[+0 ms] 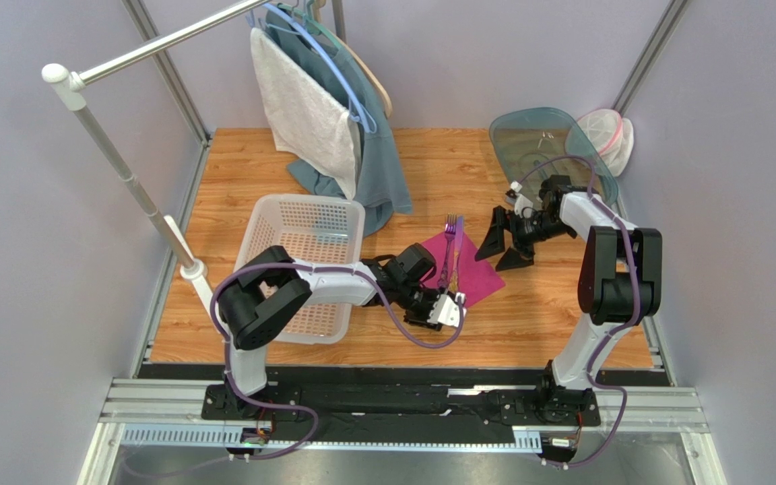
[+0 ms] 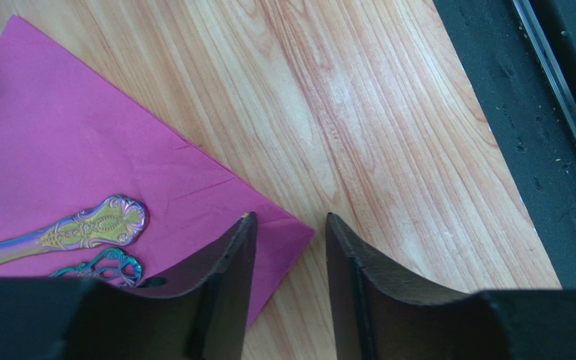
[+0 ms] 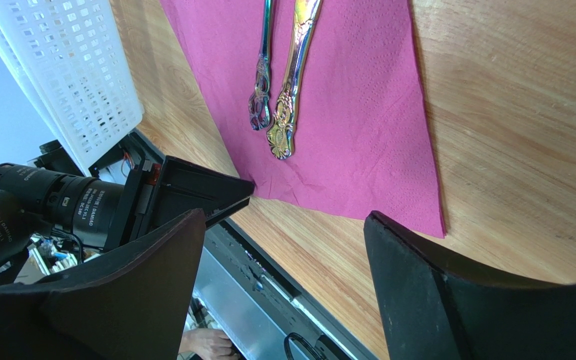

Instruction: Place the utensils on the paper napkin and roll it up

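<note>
The magenta paper napkin (image 1: pixel 475 273) lies flat on the wooden table, right of the basket. Two slim iridescent purple utensils (image 1: pixel 451 246) lie side by side on it, their ornate handle ends (image 2: pixel 97 225) showing in the left wrist view and again in the right wrist view (image 3: pixel 283 112). My left gripper (image 2: pixel 289 225) sits low at the napkin's near corner (image 2: pixel 287 236), its jaws partly apart; one finger (image 2: pixel 231 262) overlaps the paper and the corner lies flat in the gap. My right gripper (image 3: pixel 287 217) hovers open and empty beyond the napkin's right edge (image 1: pixel 501 253).
A white perforated basket (image 1: pixel 301 253) stands left of the napkin. A rack (image 1: pixel 119 162) with hangers, a grey-white towel (image 1: pixel 306 111) and a teal cloth (image 1: pixel 382 172) is at the back. Clear containers (image 1: pixel 554 141) sit back right. The black table edge (image 2: pixel 524 150) runs close by.
</note>
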Robot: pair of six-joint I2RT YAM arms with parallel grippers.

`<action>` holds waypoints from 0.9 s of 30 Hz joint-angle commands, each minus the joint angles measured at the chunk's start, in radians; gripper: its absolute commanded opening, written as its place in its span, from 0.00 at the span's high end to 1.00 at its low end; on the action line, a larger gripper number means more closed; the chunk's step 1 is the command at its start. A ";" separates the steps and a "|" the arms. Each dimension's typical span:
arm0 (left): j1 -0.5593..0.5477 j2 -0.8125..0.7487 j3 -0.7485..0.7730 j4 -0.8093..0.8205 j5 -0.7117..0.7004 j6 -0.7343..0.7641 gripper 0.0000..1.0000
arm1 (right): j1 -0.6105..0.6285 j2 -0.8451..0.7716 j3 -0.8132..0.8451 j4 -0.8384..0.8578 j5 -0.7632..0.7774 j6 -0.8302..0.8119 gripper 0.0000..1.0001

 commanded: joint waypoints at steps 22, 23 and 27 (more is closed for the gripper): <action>-0.074 -0.044 0.088 0.006 0.038 -0.176 1.00 | -0.007 -0.043 -0.008 -0.011 -0.028 -0.041 0.19; -0.074 -0.050 0.100 0.003 0.044 -0.185 1.00 | -0.007 -0.043 -0.006 -0.011 -0.028 -0.042 0.19; -0.071 -0.060 0.134 -0.005 0.035 -0.212 1.00 | -0.007 -0.043 -0.006 -0.014 -0.031 -0.042 0.19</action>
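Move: The napkin's near corner already lies between the left hand's half-open fingertips, practically at the hand point and about 1 cm below it. From there the knife's handle end is some 7 cm ahead and 3 cm to the right; the fork's handle end is about 8 cm ahead and 1 cm to the right, both about 1 cm lower. From the idle right hand, that corner lies roughly 12 cm back, 10 cm to the left and 7 cm below. The napkin's near corner gets the left fingers shut on it, from half open to fully closed, while the hand stays almost in place low at the table. The closed hand then goes right and back, drawing at the corner and rising as it goes, about 4 cm in all, away from the utensils' handle ends, its pointing barely changed. ##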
